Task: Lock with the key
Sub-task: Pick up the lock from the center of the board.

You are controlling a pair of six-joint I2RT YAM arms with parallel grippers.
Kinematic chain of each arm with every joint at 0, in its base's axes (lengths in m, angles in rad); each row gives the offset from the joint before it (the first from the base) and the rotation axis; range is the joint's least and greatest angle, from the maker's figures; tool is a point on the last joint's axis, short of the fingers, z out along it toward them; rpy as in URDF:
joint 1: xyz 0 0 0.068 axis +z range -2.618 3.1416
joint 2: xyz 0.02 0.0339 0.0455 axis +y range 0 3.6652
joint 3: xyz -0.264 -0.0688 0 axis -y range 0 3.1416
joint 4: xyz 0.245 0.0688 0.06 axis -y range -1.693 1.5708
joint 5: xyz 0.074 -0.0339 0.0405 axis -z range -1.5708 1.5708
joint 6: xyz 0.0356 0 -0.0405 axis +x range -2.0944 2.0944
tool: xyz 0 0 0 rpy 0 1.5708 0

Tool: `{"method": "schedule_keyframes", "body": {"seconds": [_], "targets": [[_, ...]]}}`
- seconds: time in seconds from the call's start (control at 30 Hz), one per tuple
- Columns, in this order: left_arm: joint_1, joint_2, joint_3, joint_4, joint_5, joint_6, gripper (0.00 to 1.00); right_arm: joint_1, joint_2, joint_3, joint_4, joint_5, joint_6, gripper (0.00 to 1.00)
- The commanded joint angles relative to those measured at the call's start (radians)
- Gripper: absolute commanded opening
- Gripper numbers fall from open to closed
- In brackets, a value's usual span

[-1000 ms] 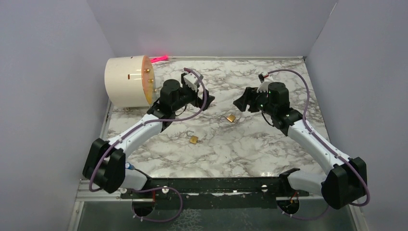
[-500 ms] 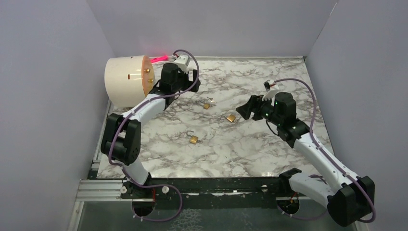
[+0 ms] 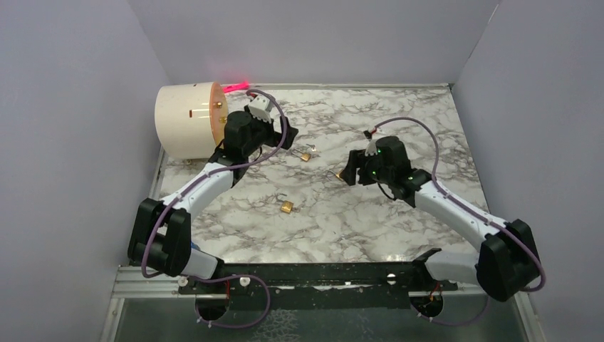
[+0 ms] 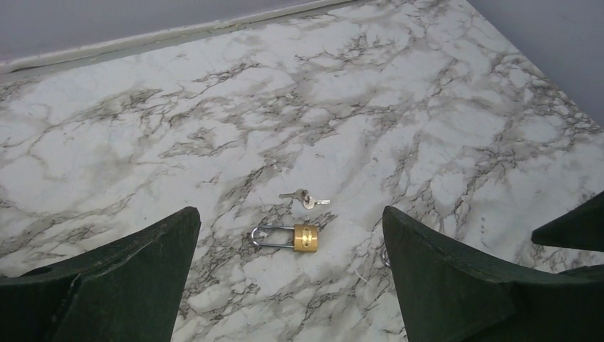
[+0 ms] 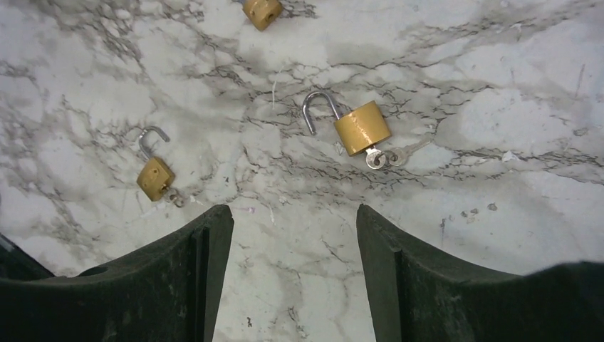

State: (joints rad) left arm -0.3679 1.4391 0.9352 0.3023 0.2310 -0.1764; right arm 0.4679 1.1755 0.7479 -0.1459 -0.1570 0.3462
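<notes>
Three small brass padlocks lie on the marble table. One padlock has its shackle swung open and a key in its base; it lies just ahead of my right gripper, which is open and holds nothing. A second padlock lies with loose keys beside it, well below and beyond the wide-open fingers of my left gripper. The third padlock lies nearer the table's front, shackle open. In the top view my right gripper covers most of the first padlock.
A cream drum lies on its side at the back left, its orange face toward my left arm, with a pink object behind it. Grey walls close off the table on the left, back and right.
My left arm pulled back toward the drum, uncovering the padlock and keys, then eased forward again. My right arm moved left and nearer, closing in over the padlock with the key.
</notes>
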Motion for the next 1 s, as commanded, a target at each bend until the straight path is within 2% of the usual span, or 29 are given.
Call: {"method": "schedule_keyframes", "body": {"seconds": [0.0,0.1,0.23,0.37,0.57,0.77,0.83,0.97], "targets": [[-0.002,0.027,-0.015,0.125,0.132,0.085,0.98,0.089,0.144,0.09,-0.034,0.153,-0.062,0.68],[-0.002,0.157,0.065,0.048,0.155,0.137,0.98,0.1,0.254,0.131,-0.015,0.153,-0.073,0.68],[-0.002,0.22,0.068,0.101,0.105,0.089,0.98,0.104,0.346,0.189,-0.014,0.199,-0.091,0.68],[-0.006,0.299,0.127,0.05,0.131,0.05,0.98,0.104,0.393,0.206,0.0,0.21,-0.109,0.69],[-0.025,0.279,0.129,0.054,0.196,0.004,0.98,0.104,0.439,0.202,0.034,0.224,-0.164,0.69],[-0.064,0.135,-0.012,0.086,0.247,-0.039,0.98,0.097,0.497,0.218,0.057,0.231,-0.198,0.73],[-0.066,0.097,-0.056,0.125,0.308,-0.062,0.98,0.092,0.51,0.217,0.074,0.21,-0.202,0.74],[-0.067,0.103,-0.069,0.196,0.582,-0.122,0.98,0.089,0.565,0.246,0.087,0.202,-0.22,0.74]]}}
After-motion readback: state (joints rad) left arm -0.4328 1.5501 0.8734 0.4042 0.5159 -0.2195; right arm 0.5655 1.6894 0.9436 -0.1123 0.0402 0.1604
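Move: The center lock, shackle open and keys at its base, lies about 6 cm ahead of the right hand, 1 cm to its left and 13 cm below. The lock nearer the far-left drum sits some 11 cm ahead and 10 cm left of that hand, the near lock 2 cm back and 14 cm left. From the left hand the center lock is about 7 cm back, 11 cm right and 20 cm below. Right hand sinks 11 cm and forward 5 toward the center lock, fingers open; left dips, then swings back-right. ##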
